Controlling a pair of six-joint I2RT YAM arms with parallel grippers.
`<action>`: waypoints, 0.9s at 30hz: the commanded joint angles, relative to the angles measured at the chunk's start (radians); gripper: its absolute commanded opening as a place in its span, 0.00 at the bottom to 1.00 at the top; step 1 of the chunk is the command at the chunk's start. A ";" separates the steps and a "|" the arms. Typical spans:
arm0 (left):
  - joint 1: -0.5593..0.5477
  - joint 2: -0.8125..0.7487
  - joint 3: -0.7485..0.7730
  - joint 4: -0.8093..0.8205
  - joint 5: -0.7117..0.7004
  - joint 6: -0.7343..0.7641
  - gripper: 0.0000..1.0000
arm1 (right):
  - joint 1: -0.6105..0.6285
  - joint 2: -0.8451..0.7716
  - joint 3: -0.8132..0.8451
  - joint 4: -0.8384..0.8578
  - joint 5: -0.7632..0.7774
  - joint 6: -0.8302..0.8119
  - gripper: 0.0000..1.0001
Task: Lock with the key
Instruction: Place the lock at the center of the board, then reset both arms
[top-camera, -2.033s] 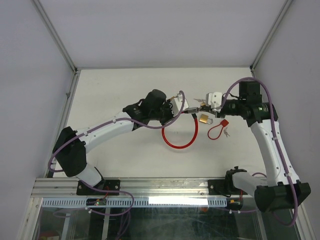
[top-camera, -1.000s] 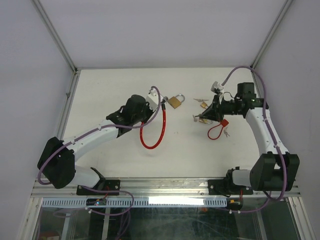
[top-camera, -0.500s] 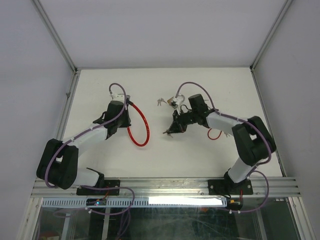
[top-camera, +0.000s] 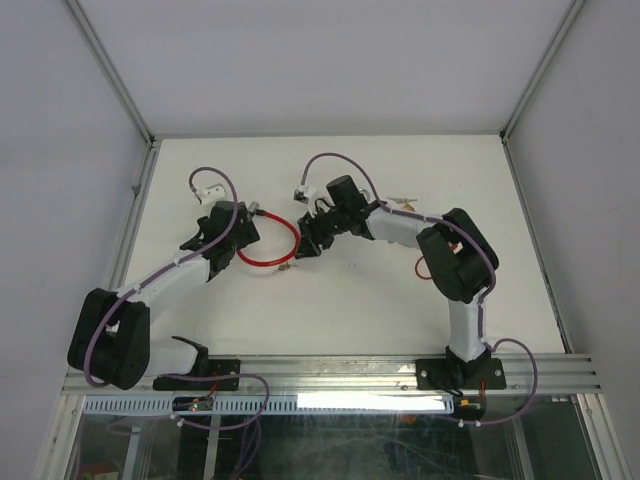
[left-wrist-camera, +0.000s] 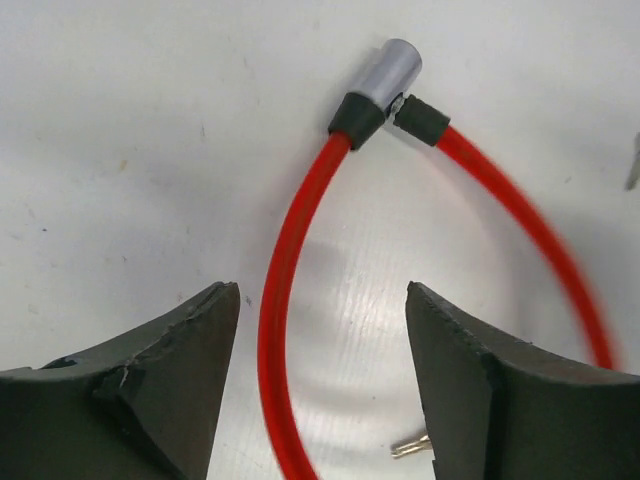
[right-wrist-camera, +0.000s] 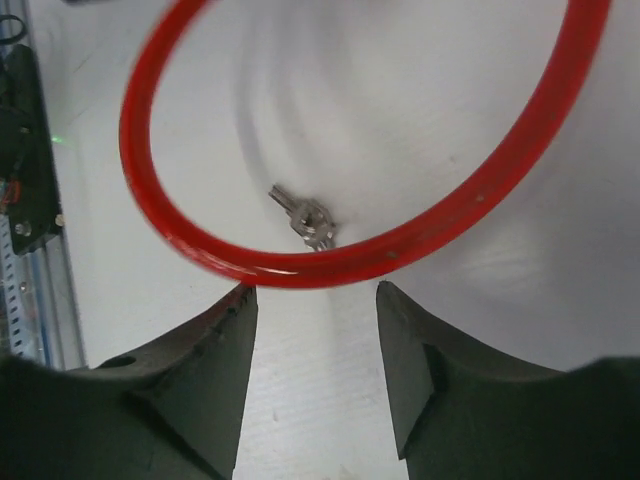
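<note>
The lock is a red cable loop (top-camera: 265, 255) lying on the white table, its silver cylinder end (left-wrist-camera: 386, 72) joined to a black-capped tip. A small silver key (right-wrist-camera: 305, 218) lies on the table just outside the loop's front edge; its tip (left-wrist-camera: 412, 445) also shows in the left wrist view. My left gripper (left-wrist-camera: 320, 295) is open just above the table, with the cable running between its fingers untouched. My right gripper (right-wrist-camera: 312, 290) is open right beside the loop's edge, and nothing sits between its fingers. From above, the left gripper (top-camera: 250, 220) and the right gripper (top-camera: 305, 243) flank the loop.
A second thin red loop (top-camera: 427, 268) lies partly behind the right arm's elbow. Small metal bits (top-camera: 404, 201) rest on the table behind the right forearm. The table's metal frame (top-camera: 140, 200) runs along the left.
Both arms have swung left across the table and both grippers have opened. The red cable, carried by the left gripper before, now lies loose on the table.
</note>
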 joint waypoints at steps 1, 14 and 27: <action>0.005 -0.183 -0.012 0.046 -0.069 -0.066 0.70 | -0.049 -0.129 0.024 -0.125 0.090 -0.138 0.55; 0.005 -0.631 -0.103 0.245 0.379 0.039 0.99 | -0.123 -0.658 -0.062 -0.314 0.334 -0.550 0.65; 0.003 -0.592 0.256 0.147 0.702 0.084 0.99 | -0.301 -0.963 0.092 -0.485 0.404 -0.318 1.00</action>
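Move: Just right of the left hand lies the red cable lock, the middle of its loop about 8 cm right, 2 cm ahead and a few centimetres below. Its chrome cylinder is roughly 9 cm ahead and 4 cm right of that hand; its key, some 12 cm right and 6 cm back. From the right hand the loop's middle is about 10 cm left and 4 cm ahead, the cylinder 13 cm left and 12 cm ahead, the key 6 cm left and 2 cm back. Clearing away from the cable lock they have already let go, both hands rise nearly 30 cm and open fully. The left goes straight up, then also draws right and a little back, its fingers levelling out and swinging clockwise. The right first slides rightward and slightly forward off the loop, then climbs steeply while carrying on about 20 cm right and rolling some 50 degrees, its forward side lifting. ##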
